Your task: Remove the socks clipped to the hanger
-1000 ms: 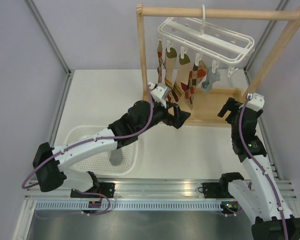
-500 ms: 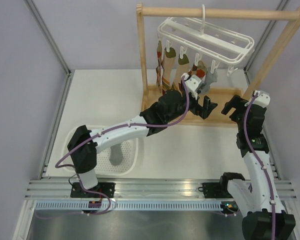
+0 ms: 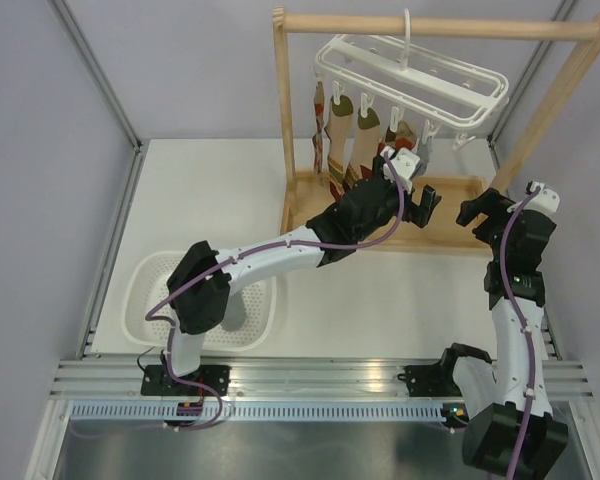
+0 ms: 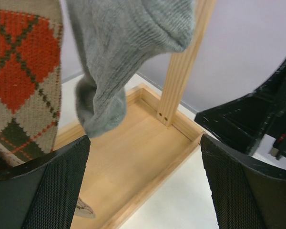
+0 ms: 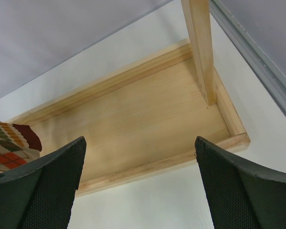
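The white hanger (image 3: 412,72) hangs by its hook from the wooden rail. Several socks are clipped under it: patterned ones (image 3: 342,140) on the left and a grey one (image 3: 426,150) at the right end. My left gripper (image 3: 417,203) reaches over the wooden tray just below and in front of the grey sock (image 4: 117,62), open and empty (image 4: 145,188). An argyle sock (image 4: 24,81) hangs to its left. My right gripper (image 3: 480,211) stands open near the tray's right end (image 5: 140,188), holding nothing. Its black fingers (image 4: 257,121) show in the left wrist view.
The wooden rack's tray (image 3: 450,215) and right post (image 5: 200,47) lie under and beside both grippers. A white perforated basket (image 3: 150,290) at the near left holds a grey sock (image 3: 234,316). Grey walls close in left and right.
My left arm has stretched from the patterned socks rightward to under the grey sock. The right arm has drifted slightly right and back. Both grippers stayed open.
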Robot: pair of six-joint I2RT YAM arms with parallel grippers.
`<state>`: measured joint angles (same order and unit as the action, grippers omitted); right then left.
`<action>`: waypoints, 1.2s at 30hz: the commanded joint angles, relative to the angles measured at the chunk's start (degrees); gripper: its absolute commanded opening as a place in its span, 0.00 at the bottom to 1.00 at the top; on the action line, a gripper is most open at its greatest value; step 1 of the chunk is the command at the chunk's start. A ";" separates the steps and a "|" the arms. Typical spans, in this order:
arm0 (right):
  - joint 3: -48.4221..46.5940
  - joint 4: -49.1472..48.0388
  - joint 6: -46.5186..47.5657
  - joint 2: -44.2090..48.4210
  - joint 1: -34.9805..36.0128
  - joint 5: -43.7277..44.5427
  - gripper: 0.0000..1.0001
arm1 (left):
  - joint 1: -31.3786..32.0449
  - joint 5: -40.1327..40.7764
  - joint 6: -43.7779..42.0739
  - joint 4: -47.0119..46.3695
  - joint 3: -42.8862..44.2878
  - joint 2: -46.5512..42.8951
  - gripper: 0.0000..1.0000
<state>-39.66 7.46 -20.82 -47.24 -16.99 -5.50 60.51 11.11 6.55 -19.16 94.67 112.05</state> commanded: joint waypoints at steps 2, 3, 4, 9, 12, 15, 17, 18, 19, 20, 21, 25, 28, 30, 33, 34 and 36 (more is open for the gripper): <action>0.90 -4.30 -1.77 -0.74 -1.72 -5.57 0.98 | 0.31 5.67 -3.91 -5.27 3.24 1.59 0.98; 1.16 -4.47 -1.94 -0.74 -2.07 -6.01 0.98 | 0.22 6.28 -4.17 -6.06 3.32 1.68 0.98; 1.16 -4.82 -1.94 -0.83 -2.17 -6.28 0.98 | 0.22 6.90 -4.43 -6.33 3.32 1.77 0.98; 1.34 -5.79 -2.21 -1.53 -2.60 -7.68 0.98 | 0.31 8.39 -6.46 -7.03 5.34 3.08 0.94; 1.43 -6.14 -2.30 -1.54 -2.69 -8.39 0.98 | 0.31 8.05 -8.21 -8.26 6.31 3.88 0.85; 1.60 -6.23 -2.21 -1.54 -2.69 -8.56 0.98 | 0.31 8.13 -8.57 -8.70 7.02 4.67 0.62; 1.60 -6.23 -2.38 -1.71 -2.69 -8.92 0.98 | 0.31 8.13 -8.66 -8.70 6.67 4.58 0.36; 1.60 -6.32 -2.30 -1.62 -2.69 -9.27 0.98 | 0.31 8.22 -8.66 -8.70 6.49 4.41 0.26; 1.69 -6.41 -2.47 -1.62 -2.69 -9.44 0.98 | 0.40 8.22 -8.57 -8.62 6.14 4.32 0.18; 1.69 -6.58 -2.47 -1.62 -2.69 -9.62 0.97 | 0.31 8.31 -8.57 -8.62 5.44 3.71 0.05; 1.69 -6.67 -2.39 -1.71 -2.69 -9.88 0.97 | 0.40 8.40 -8.48 -8.62 5.09 3.35 0.02; 1.16 -6.59 -1.86 -1.01 -2.69 -11.81 0.96 | 0.66 7.70 -8.30 -8.53 2.10 0.72 0.02; 0.02 -4.75 -0.89 0.22 -2.69 -12.43 0.95 | 1.01 6.91 -8.04 -7.30 0.78 -1.74 0.02; -1.64 -2.99 0.07 1.01 -2.69 -13.39 0.95 | 1.27 6.55 -7.87 -5.90 0.51 -2.71 0.02; -4.02 0.17 0.16 3.12 -2.61 -16.20 0.95 | 1.45 5.59 -7.78 -3.44 -0.98 -6.04 0.02; -4.98 1.31 0.34 4.08 -2.61 -16.99 0.95 | 1.36 5.58 -7.78 -2.39 -1.76 -6.66 0.02; -8.04 4.82 0.52 5.14 -2.52 -18.93 0.94 | 1.45 5.76 -7.78 -0.80 -2.21 -7.81 0.02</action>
<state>-41.76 8.91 -21.34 -44.47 -19.40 -20.01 61.65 17.67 -0.47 -21.58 93.03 109.58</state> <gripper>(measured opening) 0.946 0.044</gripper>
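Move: The grey sock hangs just beyond my open left fingers, its middle about 4 cm ahead, 1 cm to the left and 6 cm above. The argyle sock beside it is some 7 cm ahead and 6 cm left, 5 cm up; an empty clip sits about 3 cm ahead, 6 cm right and 12 cm up. From my right hand the grey sock is roughly 6 cm ahead, 11 cm left and 8 cm up. I push my left hand forward about 3 cm and then up nearly as much, turning it slightly counter-clockwise, and shut my fingers on the hanging lower end of the grey sock. Keeping that pinch I draw down and back, finally left and up a little. My right hand, still open, eases left towards the sock, then rises, about 3 cm each way, turning some 10 degrees counter-clockwise. ##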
